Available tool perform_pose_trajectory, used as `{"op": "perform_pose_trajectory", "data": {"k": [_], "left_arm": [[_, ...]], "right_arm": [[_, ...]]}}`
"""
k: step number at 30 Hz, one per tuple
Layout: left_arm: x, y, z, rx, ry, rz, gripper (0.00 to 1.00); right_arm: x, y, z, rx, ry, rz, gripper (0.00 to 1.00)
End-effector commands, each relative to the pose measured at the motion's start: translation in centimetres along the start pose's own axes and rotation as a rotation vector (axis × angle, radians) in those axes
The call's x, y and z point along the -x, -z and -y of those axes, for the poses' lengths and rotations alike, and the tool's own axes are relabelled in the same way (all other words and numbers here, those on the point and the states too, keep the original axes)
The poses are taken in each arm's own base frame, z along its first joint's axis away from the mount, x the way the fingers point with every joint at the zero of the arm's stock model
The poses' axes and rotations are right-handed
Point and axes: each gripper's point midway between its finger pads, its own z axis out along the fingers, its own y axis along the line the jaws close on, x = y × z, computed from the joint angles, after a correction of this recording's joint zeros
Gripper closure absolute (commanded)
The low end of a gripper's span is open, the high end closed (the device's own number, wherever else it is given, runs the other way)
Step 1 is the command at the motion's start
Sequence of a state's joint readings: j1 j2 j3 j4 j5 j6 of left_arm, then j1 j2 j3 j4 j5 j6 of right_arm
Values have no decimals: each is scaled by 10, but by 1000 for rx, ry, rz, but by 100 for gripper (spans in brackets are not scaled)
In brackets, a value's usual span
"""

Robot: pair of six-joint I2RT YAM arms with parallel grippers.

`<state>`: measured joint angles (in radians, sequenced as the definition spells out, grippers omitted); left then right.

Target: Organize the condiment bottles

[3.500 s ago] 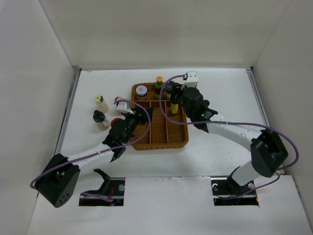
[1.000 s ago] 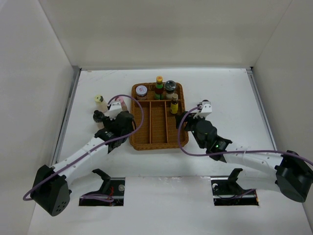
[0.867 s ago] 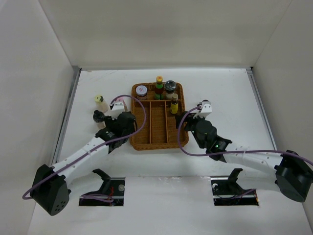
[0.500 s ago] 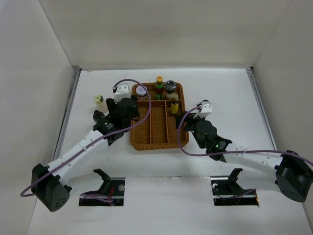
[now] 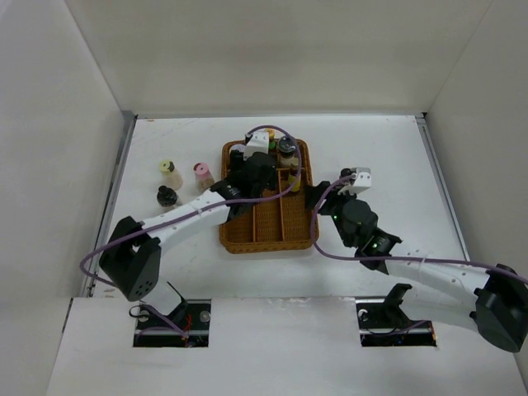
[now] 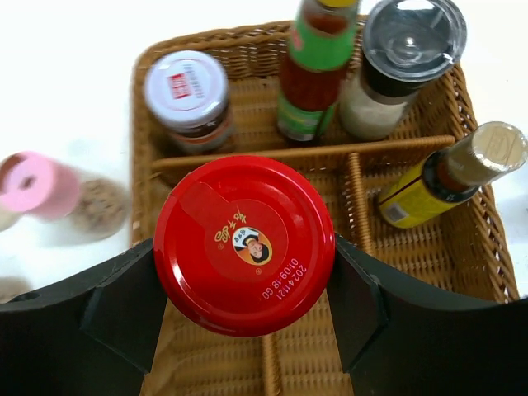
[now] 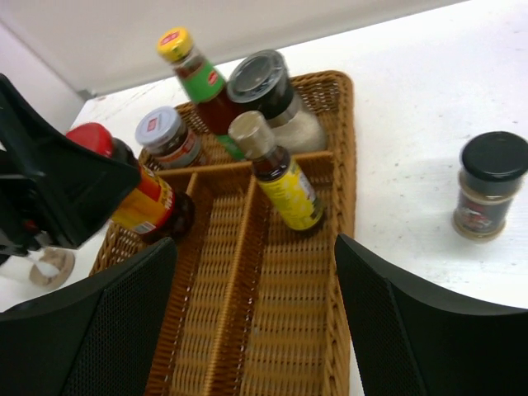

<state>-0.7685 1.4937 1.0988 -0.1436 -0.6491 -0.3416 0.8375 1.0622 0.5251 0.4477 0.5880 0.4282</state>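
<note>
My left gripper point(image 5: 247, 176) point(image 6: 243, 276) is shut on a red-capped jar point(image 6: 244, 243) point(image 7: 136, 196) and holds it tilted above the left side of the brown wicker tray point(image 5: 268, 245). In the tray's back row stand a white-capped jar point(image 6: 186, 91), a yellow-capped red-and-green bottle point(image 7: 194, 66) and a grey-capped shaker point(image 6: 404, 49). A tan-capped yellow bottle point(image 6: 450, 177) stands in the right column. My right gripper point(image 5: 318, 196) point(image 7: 256, 322) is open and empty over the tray's front right. A black-capped jar point(image 7: 487, 186) stands on the table to the right of the tray.
Left of the tray, a cream-capped bottle point(image 5: 168, 174), a pink-capped bottle point(image 5: 200, 174) and a small black-capped bottle point(image 5: 167, 197) stand on the white table. White walls enclose the table on three sides. The tray's left and middle front columns hold nothing.
My left arm has swung right from beside the tray to above it, carrying the red-capped jar. The pink-capped bottle now shows. The right arm has moved to the right.
</note>
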Motion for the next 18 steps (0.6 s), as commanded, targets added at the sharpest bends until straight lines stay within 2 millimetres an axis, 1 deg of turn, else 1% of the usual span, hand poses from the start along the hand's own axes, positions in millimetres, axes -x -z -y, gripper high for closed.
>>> {"op": "perform_pose_trajectory", "data": {"k": [1, 5, 8, 13, 15, 18], "left_arm": [[89, 5, 30, -92, 158, 231, 59], [82, -11, 46, -116, 138, 222, 59], [68, -27, 48, -102, 134, 198, 59], [58, -38, 56, -122, 128, 182, 59], [47, -47, 55, -110, 123, 162, 59], [26, -57, 57, -107, 118, 134, 58]], "right_arm": [[11, 0, 9, -29, -55, 31, 19], [13, -1, 16, -46, -80, 39, 19], [13, 0, 16, -37, -87, 39, 19], [15, -1, 19, -44, -88, 44, 19], [15, -1, 22, -52, -91, 46, 19], [18, 0, 24, -56, -95, 55, 19]]}}
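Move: The red-capped jar, already in the left hand, is bound for the far end of the tray's middle compartment: about 4 cm ahead, 5 cm to the hand's right, floor some 14 cm below. The yellow-labelled bottle stands about 7 cm to the right of that spot; the green-labelled bottle some 7 cm beyond it. The white-lidded jar is roughly 10 cm ahead and 3 cm left of the hand. From the right hand the spot is about 11 cm ahead, 12 cm left. The red-capped jar, still gripped, is carried by the left hand forward and to the right towards the far end of the middle compartment, about 4 cm each way, then lowered some 5 cm, mostly at the end, beside the yellow-labelled bottle, its wrist hardly turning. The right hand, open and empty, eases about 2 cm to its right, away from the tray. ##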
